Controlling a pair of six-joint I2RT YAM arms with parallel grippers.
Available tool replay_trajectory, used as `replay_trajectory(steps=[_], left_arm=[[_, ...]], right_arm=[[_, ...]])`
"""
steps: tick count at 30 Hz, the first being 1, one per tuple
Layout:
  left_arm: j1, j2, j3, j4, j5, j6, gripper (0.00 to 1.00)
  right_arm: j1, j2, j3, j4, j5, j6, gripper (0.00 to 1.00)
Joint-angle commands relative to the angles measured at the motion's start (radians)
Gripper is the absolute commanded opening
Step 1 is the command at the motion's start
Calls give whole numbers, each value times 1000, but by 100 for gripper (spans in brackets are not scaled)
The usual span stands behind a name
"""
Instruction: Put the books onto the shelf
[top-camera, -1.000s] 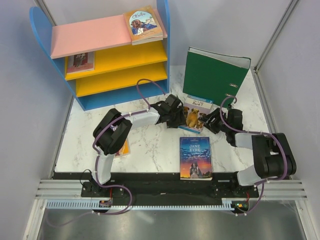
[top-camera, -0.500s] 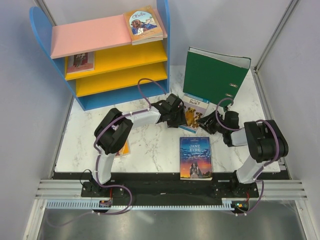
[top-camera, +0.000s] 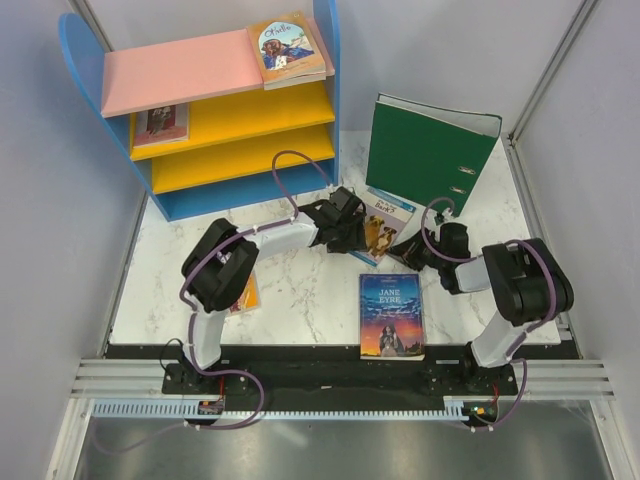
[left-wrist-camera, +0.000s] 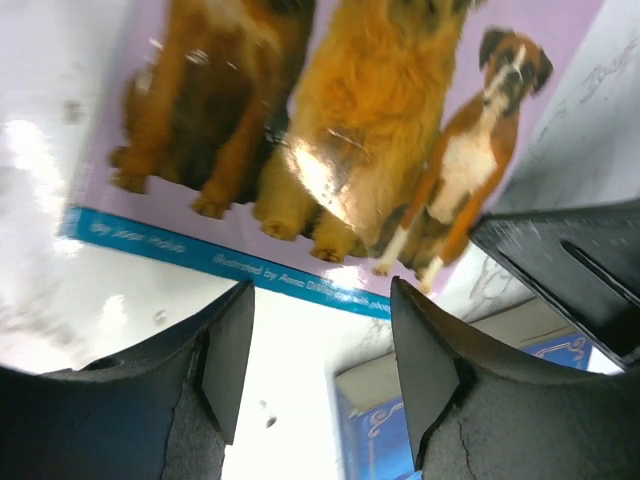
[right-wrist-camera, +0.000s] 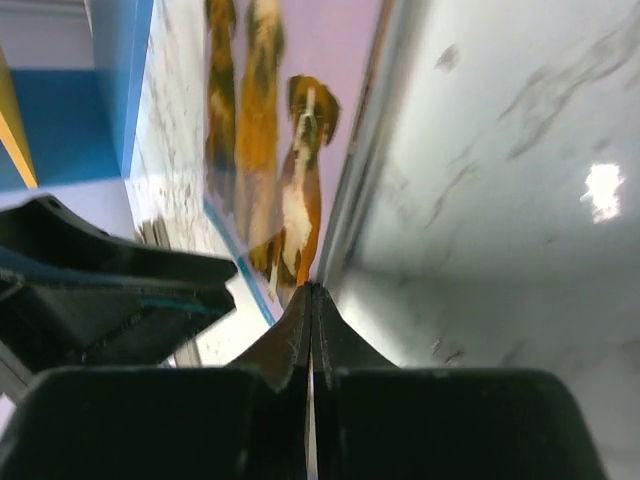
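Observation:
A pale book with dogs on its cover lies on the marble table between both grippers. My left gripper is open at its left edge, with the cover just beyond its fingertips. My right gripper is shut, its tip pressed against the book's near right corner with nothing visible between the fingers. Jane Eyre lies flat near the front edge. Othello rests on the shelf's pink top board, and another book is on the upper yellow board.
A green binder stands upright just behind the dog book. An orange-edged book lies partly hidden under my left arm. The shelf's blue side shows beyond my left gripper in the right wrist view.
My right gripper has gone from open to shut and slid left to the dog book's corner. The book has shifted and turned slightly leftward. The left gripper has barely moved.

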Motion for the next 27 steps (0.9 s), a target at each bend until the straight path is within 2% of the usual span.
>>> replay_trajectory(steps=[1,7,12,16,17,18,19,20,21,22,23,26,27], left_arm=[[6,-131,0,-69,-172,135,64],[26,-212,-16,-113,-219,174,64],[35,-296,-86,-116,-213,163,65],[46,-324,-129,-95,-188,168,66],[46,-308,-128,-84,-180,177,66],[47,-292,-123,-79,-182,178,66],[47,-275,-115,-75,-183,180,66],[47,-258,-91,-64,-182,181,63],[49,-213,-74,-63,-182,181,60],[49,-191,-35,-64,-179,181,53],[49,-165,-13,-64,-179,185,29],[49,-87,61,-79,-193,188,2],[49,-71,76,-93,-199,186,2]], right_arm=[[12,-144,46,-206,-8,-141,0],[13,-384,132,-471,6,-233,0],[15,-497,225,-684,-17,-293,0],[15,-562,236,-766,15,-330,2],[13,-557,236,-784,29,-342,7],[12,-548,227,-819,43,-355,18],[13,-521,219,-823,69,-364,43],[12,-502,212,-820,69,-367,54],[12,-487,190,-800,83,-364,60],[12,-452,179,-782,89,-350,66],[9,-436,172,-754,96,-345,67],[9,-387,161,-687,110,-327,72],[9,-376,168,-667,112,-322,72]])
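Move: The dog book lies flat, its top tilted to the right; its middle is about 6 cm ahead of the left hand, 4 cm to the right and 2 cm below. From the right hand it is some 5 cm ahead, 5 cm left and 1 cm below. From that same hand, Jane Eyre's middle lies about 14 cm back and 2 cm left, and the green binder stands about 14 cm ahead, 3 cm right, its middle 12 cm higher. Both hands clear the dog book: the right one lifts its shut fingertips from beside the book's lower right edge to about 14 cm up, then sinks more than half of that again while drifting slightly back and right, rolling about 15 degrees so its left side drops, and opening wide. The left hand, open at first, rises and swings some 7 cm left from the book's near edge, tilting its fingers slightly upward, then dips and comes a little forward and right again, shutting its fingers above the table by the book's near left corner. ##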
